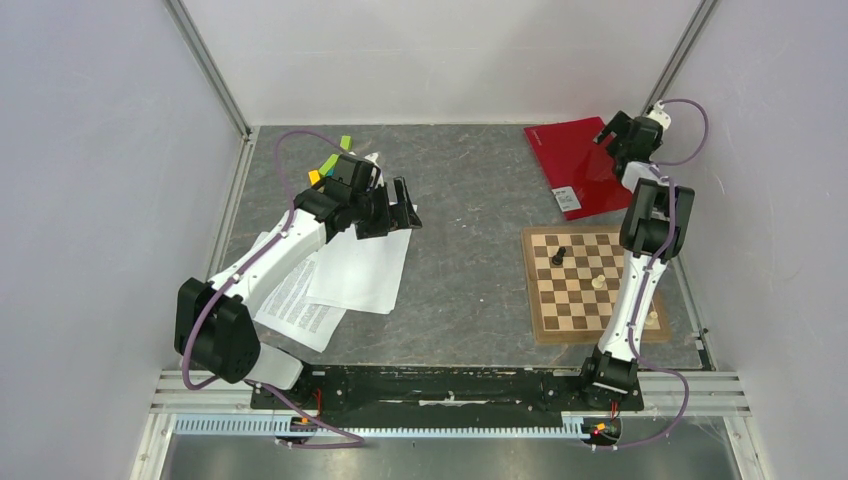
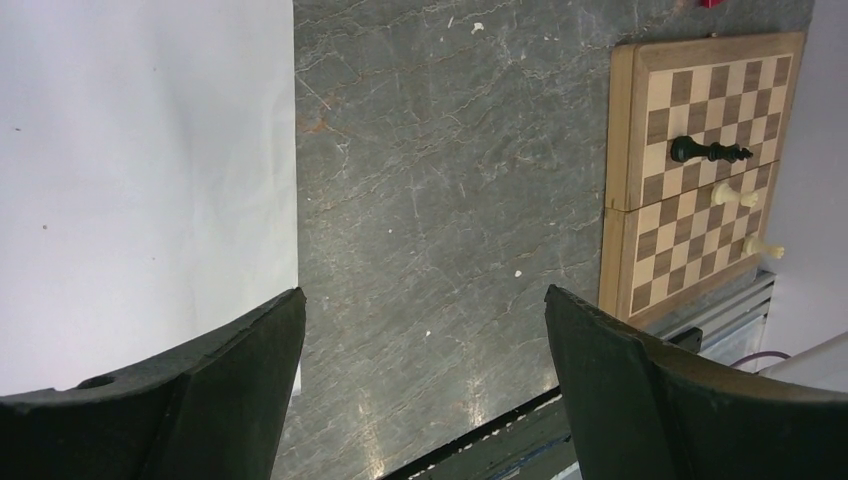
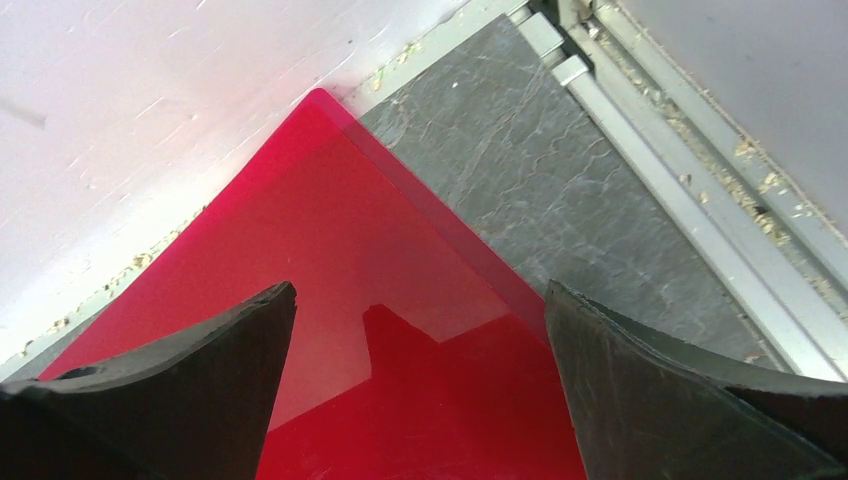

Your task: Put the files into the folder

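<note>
The white files (image 1: 345, 272) lie fanned out on the left of the grey table, one printed sheet showing at the lower left. My left gripper (image 1: 408, 210) hangs open at their far right corner, empty; in its wrist view a blank sheet (image 2: 140, 180) fills the left side and the gripper (image 2: 425, 300) spans the paper's edge and bare table. The closed red folder (image 1: 572, 160) lies at the back right with a white label on its cover. My right gripper (image 1: 613, 130) hovers open over its far right corner, where the folder (image 3: 330, 250) shows between the gripper (image 3: 420, 295) fingers.
A wooden chessboard (image 1: 590, 285) with a black piece (image 1: 559, 254) and light pieces sits in front of the folder, under my right arm. White walls enclose the table on three sides. A metal rail (image 3: 690, 200) runs along the right edge.
</note>
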Robot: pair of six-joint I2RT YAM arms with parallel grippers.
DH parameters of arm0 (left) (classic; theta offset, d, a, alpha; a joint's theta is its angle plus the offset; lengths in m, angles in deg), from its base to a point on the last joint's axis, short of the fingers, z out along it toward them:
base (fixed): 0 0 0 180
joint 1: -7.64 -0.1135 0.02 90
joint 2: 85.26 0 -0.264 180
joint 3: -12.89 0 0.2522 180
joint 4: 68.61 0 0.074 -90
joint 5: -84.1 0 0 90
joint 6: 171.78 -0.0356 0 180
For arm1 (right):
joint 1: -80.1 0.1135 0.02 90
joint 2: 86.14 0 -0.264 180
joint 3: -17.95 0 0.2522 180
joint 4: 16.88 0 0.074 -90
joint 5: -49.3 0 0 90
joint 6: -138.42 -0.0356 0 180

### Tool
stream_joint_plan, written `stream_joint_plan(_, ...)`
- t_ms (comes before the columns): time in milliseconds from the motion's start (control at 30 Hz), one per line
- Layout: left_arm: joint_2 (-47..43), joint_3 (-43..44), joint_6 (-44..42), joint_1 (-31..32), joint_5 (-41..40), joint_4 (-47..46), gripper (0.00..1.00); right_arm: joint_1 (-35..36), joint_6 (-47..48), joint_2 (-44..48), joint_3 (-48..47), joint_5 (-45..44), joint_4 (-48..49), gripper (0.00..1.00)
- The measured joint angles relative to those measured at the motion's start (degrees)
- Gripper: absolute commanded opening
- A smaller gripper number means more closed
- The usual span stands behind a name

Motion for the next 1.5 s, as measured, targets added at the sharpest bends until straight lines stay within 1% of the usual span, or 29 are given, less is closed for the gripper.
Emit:
stream_joint_plan(167, 0.0, 0.0, 0.3, -0.1, 0.8, -0.2, 0.94, 1.2, -0.6, 0.9, 0.9, 0.8, -0.7, 0.98)
stream_joint_plan(333, -0.2, 0.0, 0.7, -0.7, 1.2, -0.4, 0.94, 3.7, -1.6, 3.8, 4.7, 0.8, -1.8, 0.98)
stream_joint_plan(533, -0.4, -1.0, 1.8, -1.2, 1.3, -1.1, 0.94, 9.2, -3.3, 7.5, 9.7, 0.8, -3.0, 0.98)
stream_joint_plan(933, -2.1, -4.9, 4.7, -3.1, 1.1, -2.0, 0.94, 19.6, -6.6, 12.6, 16.3, 1.4, -4.6, 0.98)
stream_joint_plan(1067, -2.7, -6.0, 7.3, -3.4, 0.2, -3.0, 0.94, 23.7, -7.8, 15.6, 20.6, 1.7, -4.6, 0.98)
stream_joint_plan(1267, -2.8, -8.3, 12.2, -3.4, -2.6, -4.9, 0.94, 31.6, -8.7, 20.6, 27.8, 2.3, -4.4, 0.98)
stream_joint_plan(1500, -2.9, -11.1, 15.2, -3.5, -7.5, -6.4, 0.94, 37.5, -8.4, 25.6, 35.3, 2.9, -3.2, 0.98)
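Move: The right hand, wide open, is already low over the red folder's right side, the folder's middle about 9 cm back and 7 cm left of it. The white files it is bound for lie roughly 67 cm left and 34 cm back, the chessboard some 42 cm back and 4 cm left. From the left hand, about 17 cm up, the files' middle is 9 cm left and 2 cm back, the folder about 51 cm right and 22 cm ahead. Open right hand drags the folder about 40 cm left, then also back, towards the files; left hand sinks slightly. ##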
